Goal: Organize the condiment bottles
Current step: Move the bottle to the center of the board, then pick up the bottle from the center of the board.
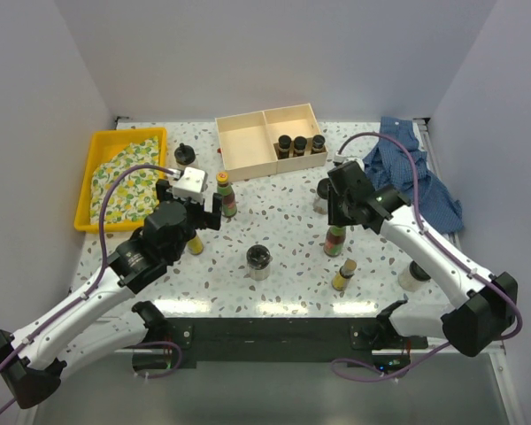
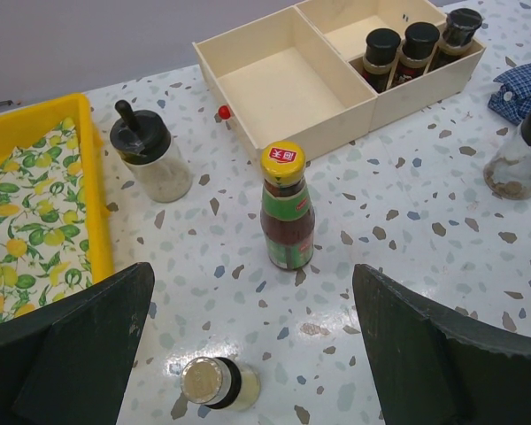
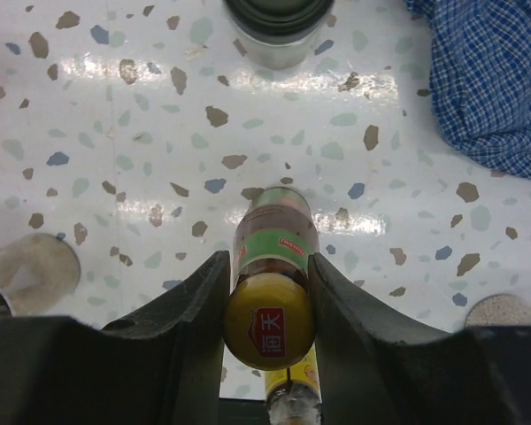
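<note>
My right gripper (image 3: 267,266) is shut on a slim red-brown sauce bottle (image 3: 270,257), its fingers (image 3: 190,301) pressed against both sides of the yellow cap. That bottle (image 1: 334,239) stands upright on the table. My left gripper (image 2: 255,283) hangs wide open with nothing in it. A second sauce bottle (image 2: 286,212) stands just beyond it, and a tiny yellow bottle (image 2: 217,382) stands on the table below its open jaws. Three dark-capped bottles (image 1: 301,144) sit in the right compartment of the wooden box (image 1: 248,155). Black-lidded jars (image 1: 258,259) and another small yellow bottle (image 1: 343,274) stand scattered around.
A yellow tray (image 1: 93,168) with a lemon-print cloth lies at the far left. A blue checked cloth (image 1: 416,173) is bunched at the far right. More jars stand near the tray (image 1: 184,155), behind my right gripper (image 1: 322,197) and by the right arm (image 1: 413,274).
</note>
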You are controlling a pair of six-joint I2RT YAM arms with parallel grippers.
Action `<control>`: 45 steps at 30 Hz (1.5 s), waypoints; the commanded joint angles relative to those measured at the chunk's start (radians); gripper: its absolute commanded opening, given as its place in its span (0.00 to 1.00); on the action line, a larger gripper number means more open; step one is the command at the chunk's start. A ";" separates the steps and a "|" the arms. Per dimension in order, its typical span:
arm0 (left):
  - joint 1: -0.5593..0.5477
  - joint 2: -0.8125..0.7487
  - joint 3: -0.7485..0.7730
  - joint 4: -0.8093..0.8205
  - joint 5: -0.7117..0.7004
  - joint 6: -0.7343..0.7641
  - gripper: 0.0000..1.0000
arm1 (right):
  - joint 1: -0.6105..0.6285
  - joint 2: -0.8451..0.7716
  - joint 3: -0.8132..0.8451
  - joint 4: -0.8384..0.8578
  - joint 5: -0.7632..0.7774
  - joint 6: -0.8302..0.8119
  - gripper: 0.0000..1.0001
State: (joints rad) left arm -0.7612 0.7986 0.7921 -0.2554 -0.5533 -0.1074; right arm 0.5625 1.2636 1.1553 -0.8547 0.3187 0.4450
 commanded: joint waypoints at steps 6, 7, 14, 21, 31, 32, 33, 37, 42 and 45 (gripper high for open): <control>0.000 -0.024 -0.001 0.033 -0.025 0.018 1.00 | 0.046 0.071 0.125 0.181 -0.079 -0.022 0.00; 0.000 -0.024 0.001 0.034 -0.028 0.018 1.00 | 0.047 0.097 0.132 0.200 -0.092 -0.031 0.00; -0.001 -0.024 -0.002 0.038 -0.037 0.018 1.00 | 0.050 0.186 0.133 0.425 -0.109 -0.127 0.00; -0.001 -0.024 -0.005 0.038 -0.054 0.018 1.00 | 0.053 0.232 0.116 0.499 -0.121 -0.161 0.19; 0.000 -0.018 -0.004 0.042 -0.043 0.018 1.00 | 0.051 0.183 -0.008 0.637 -0.116 -0.193 0.66; 0.000 -0.019 -0.004 0.042 -0.045 0.018 1.00 | 0.053 0.181 -0.022 0.644 -0.119 -0.193 0.67; -0.001 -0.019 -0.004 0.042 -0.045 0.018 1.00 | 0.053 0.181 -0.026 0.646 -0.119 -0.192 0.68; 0.000 -0.019 -0.004 0.042 -0.048 0.018 1.00 | 0.053 0.181 -0.039 0.645 -0.121 -0.187 0.65; 0.000 -0.019 -0.005 0.044 -0.048 0.018 1.00 | 0.051 0.146 -0.081 0.669 -0.116 -0.190 0.64; -0.001 -0.015 -0.004 0.045 -0.043 0.018 1.00 | 0.053 0.116 -0.097 0.672 -0.115 -0.193 0.64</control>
State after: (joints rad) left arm -0.7612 0.7856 0.7914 -0.2554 -0.5846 -0.1074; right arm 0.6098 1.4494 1.0763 -0.2516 0.2062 0.2638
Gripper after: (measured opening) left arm 0.997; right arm 0.637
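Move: The open spot at the middle of the board, where the held bottle is going, lies about 8 cm ahead of my right hand, 9 cm to its left and some 16 cm below. The cloth-side jar is about 15 cm ahead and 2 cm left; the front jar 6 cm back and 21 cm left; the other sauce bottle 14 cm ahead and 30 cm left. From my left hand the spot is roughly 8 cm ahead, 28 cm right. With my right fingers still around the yellow-capped bottle's neck, I carry it nearly level, first left, then forward and left together, about 9 cm each way, to the board's middle. My wrist swings some 15 degrees counter-clockwise and my fingertips tilt up about as much; then I open the fingers, letting go of the neck, and sink about 2 cm. ##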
